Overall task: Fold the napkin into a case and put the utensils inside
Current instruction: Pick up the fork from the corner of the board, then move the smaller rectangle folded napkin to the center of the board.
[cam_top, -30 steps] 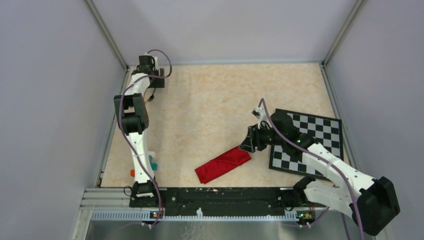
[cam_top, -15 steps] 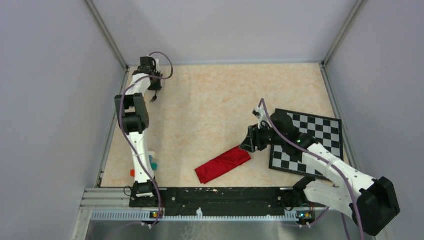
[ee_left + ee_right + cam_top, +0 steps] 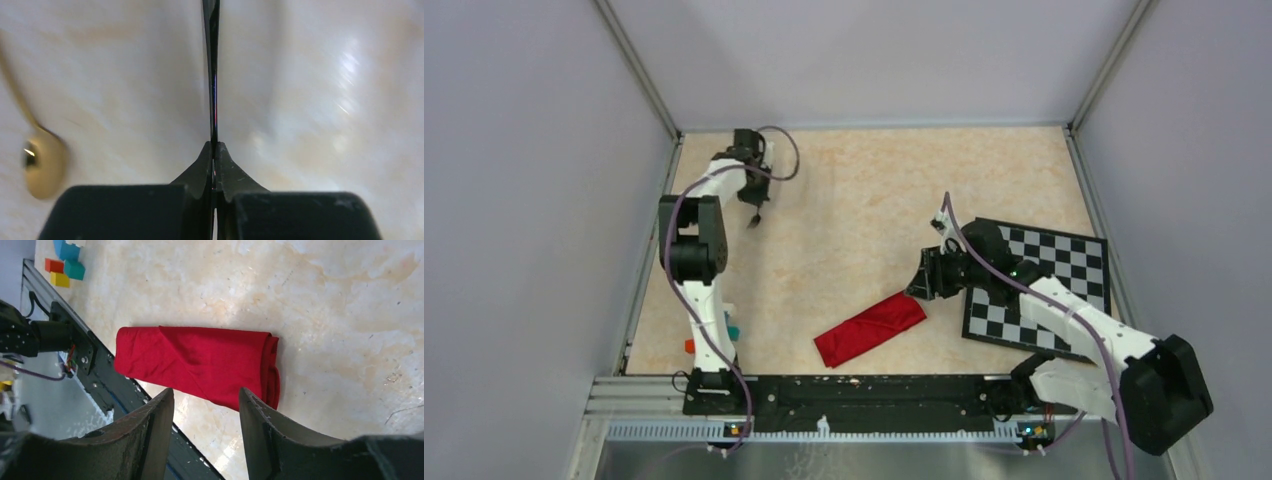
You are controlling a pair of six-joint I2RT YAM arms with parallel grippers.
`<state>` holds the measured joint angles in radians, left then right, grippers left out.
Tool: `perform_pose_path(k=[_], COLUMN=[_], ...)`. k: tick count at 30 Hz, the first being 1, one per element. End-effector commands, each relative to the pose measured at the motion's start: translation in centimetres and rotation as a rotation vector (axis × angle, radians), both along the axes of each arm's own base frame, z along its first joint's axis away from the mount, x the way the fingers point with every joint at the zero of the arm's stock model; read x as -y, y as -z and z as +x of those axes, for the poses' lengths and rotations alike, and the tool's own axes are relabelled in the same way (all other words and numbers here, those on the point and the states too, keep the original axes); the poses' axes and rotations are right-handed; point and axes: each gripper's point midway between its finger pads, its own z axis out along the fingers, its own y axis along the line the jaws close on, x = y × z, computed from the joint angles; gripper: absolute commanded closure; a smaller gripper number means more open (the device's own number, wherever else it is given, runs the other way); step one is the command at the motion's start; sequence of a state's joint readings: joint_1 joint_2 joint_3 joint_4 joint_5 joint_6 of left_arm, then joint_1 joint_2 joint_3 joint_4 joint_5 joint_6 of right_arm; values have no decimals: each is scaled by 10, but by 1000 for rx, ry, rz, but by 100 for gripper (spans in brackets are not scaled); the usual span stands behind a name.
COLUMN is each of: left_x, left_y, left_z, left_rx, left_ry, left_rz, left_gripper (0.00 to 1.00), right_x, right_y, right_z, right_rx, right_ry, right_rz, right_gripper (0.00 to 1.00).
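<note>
The napkin [image 3: 871,328] lies folded into a narrow red case on the table's near middle, also seen in the right wrist view [image 3: 195,360]. My right gripper [image 3: 921,285] hovers open just over its right end [image 3: 206,390], nothing between its fingers. At the back left, my left gripper [image 3: 754,198] is shut on the black utensil [image 3: 214,75] [image 3: 754,219], which shows edge-on and hangs below the jaws. The gold spoon [image 3: 42,162] lies blurred on the table, to the left of the held utensil in the left wrist view.
A black-and-white chequered mat [image 3: 1064,265] lies at the right, under the right arm. Small coloured blocks [image 3: 727,330] sit by the left arm's base [image 3: 65,265]. A black rail [image 3: 864,392] runs along the near edge. Grey walls enclose the table.
My left gripper has shut on the black utensil and moved right, away from the back-left corner, with the utensil in it. The right arm has barely shifted.
</note>
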<state>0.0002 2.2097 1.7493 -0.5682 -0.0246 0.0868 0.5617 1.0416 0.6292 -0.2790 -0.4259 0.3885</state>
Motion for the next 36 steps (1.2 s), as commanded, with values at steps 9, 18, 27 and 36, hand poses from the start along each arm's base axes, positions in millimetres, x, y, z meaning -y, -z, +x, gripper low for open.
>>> perform_pose_path(k=[9, 18, 27, 36], left_x=[180, 227, 230, 243], left_y=[-115, -88, -99, -95], left_z=[-206, -317, -353, -361], left_rx=[121, -68, -74, -72], left_ry=[541, 789, 788, 838], left_rz=[83, 139, 39, -21], left_gripper=[100, 100, 100, 100], right_x=[9, 5, 11, 16], right_y=[51, 76, 96, 103], right_z=[29, 24, 19, 16], right_rx=[-175, -261, -278, -284], right_ry=[110, 99, 114, 127], right_rz=[-74, -52, -80, -104], right_gripper=[50, 66, 71, 90])
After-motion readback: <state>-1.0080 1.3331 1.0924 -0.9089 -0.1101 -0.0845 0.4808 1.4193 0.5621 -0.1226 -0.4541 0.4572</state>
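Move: The left hand, low over the table with the fork already pinched, has the folded napkin's middle about 38 cm back and 31 cm to its right, roughly level; the spoon lies some 7 cm left and 3 cm ahead. From the right hand, open, the napkin's middle is around 6 cm back, 9 cm left and 10 cm down, its right end almost straight below; the checkered board's middle is 26 cm right, 4 cm ahead. The right fingers close on the layered right end of the napkin and pinch it, after sinking about 10 cm and tipping more steeply down. Meanwhile the left hand keeps its hold on the fork and sweeps it fast towards the napkin, some 36 cm back and 23 cm right, arching up on the way and easing off about 9 cm higher, while turning roughly 45 degrees clockwise. ##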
